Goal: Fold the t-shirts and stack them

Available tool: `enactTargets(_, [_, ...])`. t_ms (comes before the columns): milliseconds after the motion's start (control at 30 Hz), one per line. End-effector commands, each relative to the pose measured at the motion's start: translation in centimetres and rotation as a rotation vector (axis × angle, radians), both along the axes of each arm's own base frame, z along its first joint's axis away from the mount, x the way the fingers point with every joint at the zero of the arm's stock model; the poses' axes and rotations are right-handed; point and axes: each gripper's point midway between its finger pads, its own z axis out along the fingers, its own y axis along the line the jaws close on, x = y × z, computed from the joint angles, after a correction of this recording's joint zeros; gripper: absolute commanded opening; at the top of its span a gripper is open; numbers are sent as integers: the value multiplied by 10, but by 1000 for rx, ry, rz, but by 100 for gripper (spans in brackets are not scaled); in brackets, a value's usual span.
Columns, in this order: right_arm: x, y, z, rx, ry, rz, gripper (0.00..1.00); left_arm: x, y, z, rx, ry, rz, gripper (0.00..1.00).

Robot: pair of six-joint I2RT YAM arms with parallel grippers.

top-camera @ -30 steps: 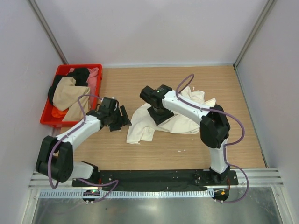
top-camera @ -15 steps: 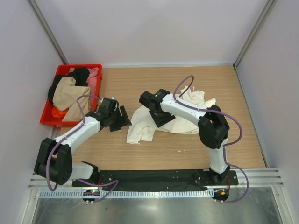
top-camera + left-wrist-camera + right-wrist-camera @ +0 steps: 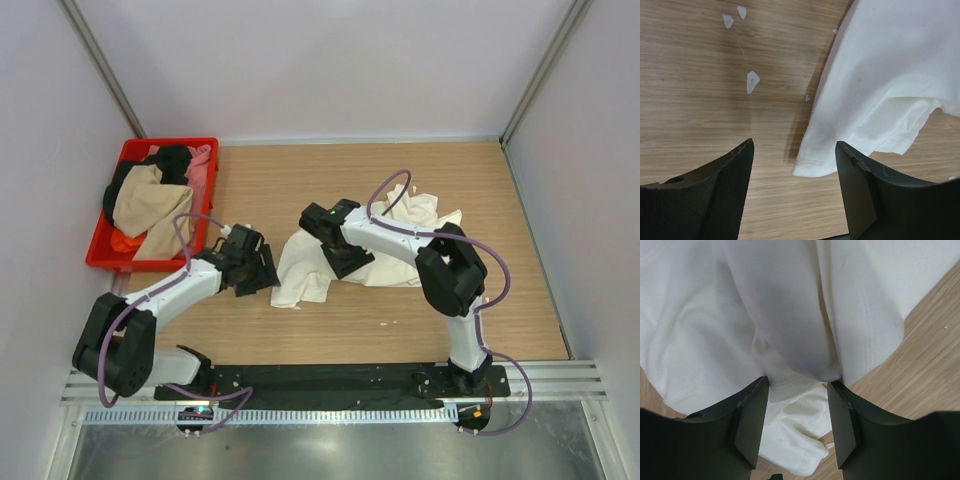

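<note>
A large cream t-shirt (image 3: 300,272) lies crumpled on the wooden table's middle. In the left wrist view its hemmed corner (image 3: 815,162) lies flat just ahead of my left gripper (image 3: 795,145), which is open and low over the wood at the shirt's left edge (image 3: 262,272). My right gripper (image 3: 340,255) hovers over the shirt's centre. Its jaws stand open (image 3: 799,382), and a bulging fold of the cream cloth (image 3: 715,315) lies under and between the fingertips, unpinched. More t-shirts, tan (image 3: 145,205), black (image 3: 175,160), pink (image 3: 202,160) and orange (image 3: 122,240), are piled in the crate.
The red plastic crate (image 3: 168,143) stands at the table's back left against the wall. Small white scraps (image 3: 752,81) dot the wood left of the shirt. Grey walls close in on three sides, and the arm bases line the near edge.
My left gripper has moved down and toward the near edge, closer to the cream shirt's left corner. The right gripper has come down over the shirt. Both stay open.
</note>
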Motion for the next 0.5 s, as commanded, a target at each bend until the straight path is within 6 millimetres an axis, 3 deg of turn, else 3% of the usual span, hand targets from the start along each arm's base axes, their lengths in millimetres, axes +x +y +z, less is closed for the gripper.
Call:
enactTargets(0, [-3, -1, -2, 3, 3, -3, 56, 5, 3, 2, 25, -42, 31, 67])
enactTargets(167, [-2, -6, -7, -25, -2, 6, 56, 0, -4, -9, 1, -11, 24, 59])
enactTargets(300, [4, -12, -7, -61, -37, 39, 51, -4, -15, -15, -54, 15, 8, 41])
enactTargets(467, [1, -32, -5, -146, -39, 70, 27, -4, -22, -13, -86, 18, -2, 16])
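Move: For the left hand, the near-left corner of the white t-shirt lies about 3 cm back, 2 cm right and 3 cm below. The sleeve's middle is some 9 cm right of that hand and 1 cm back, with the red bin's middle roughly 18 cm ahead and 24 cm left. For the right hand, the shirt's raised fold is 1 cm to its right, level fore and aft and 2 cm below; the bunched far part is about 12 cm ahead and 13 cm right. The left fingers close from wide to nearly shut around the edge of the shirt's near-left corner as that hand sinks about 2 cm, easing back some 1 cm and slightly right. The right fingers draw partly shut over the raised fold, after a drop of about 1 cm, with a late 1 cm shift to the right. ##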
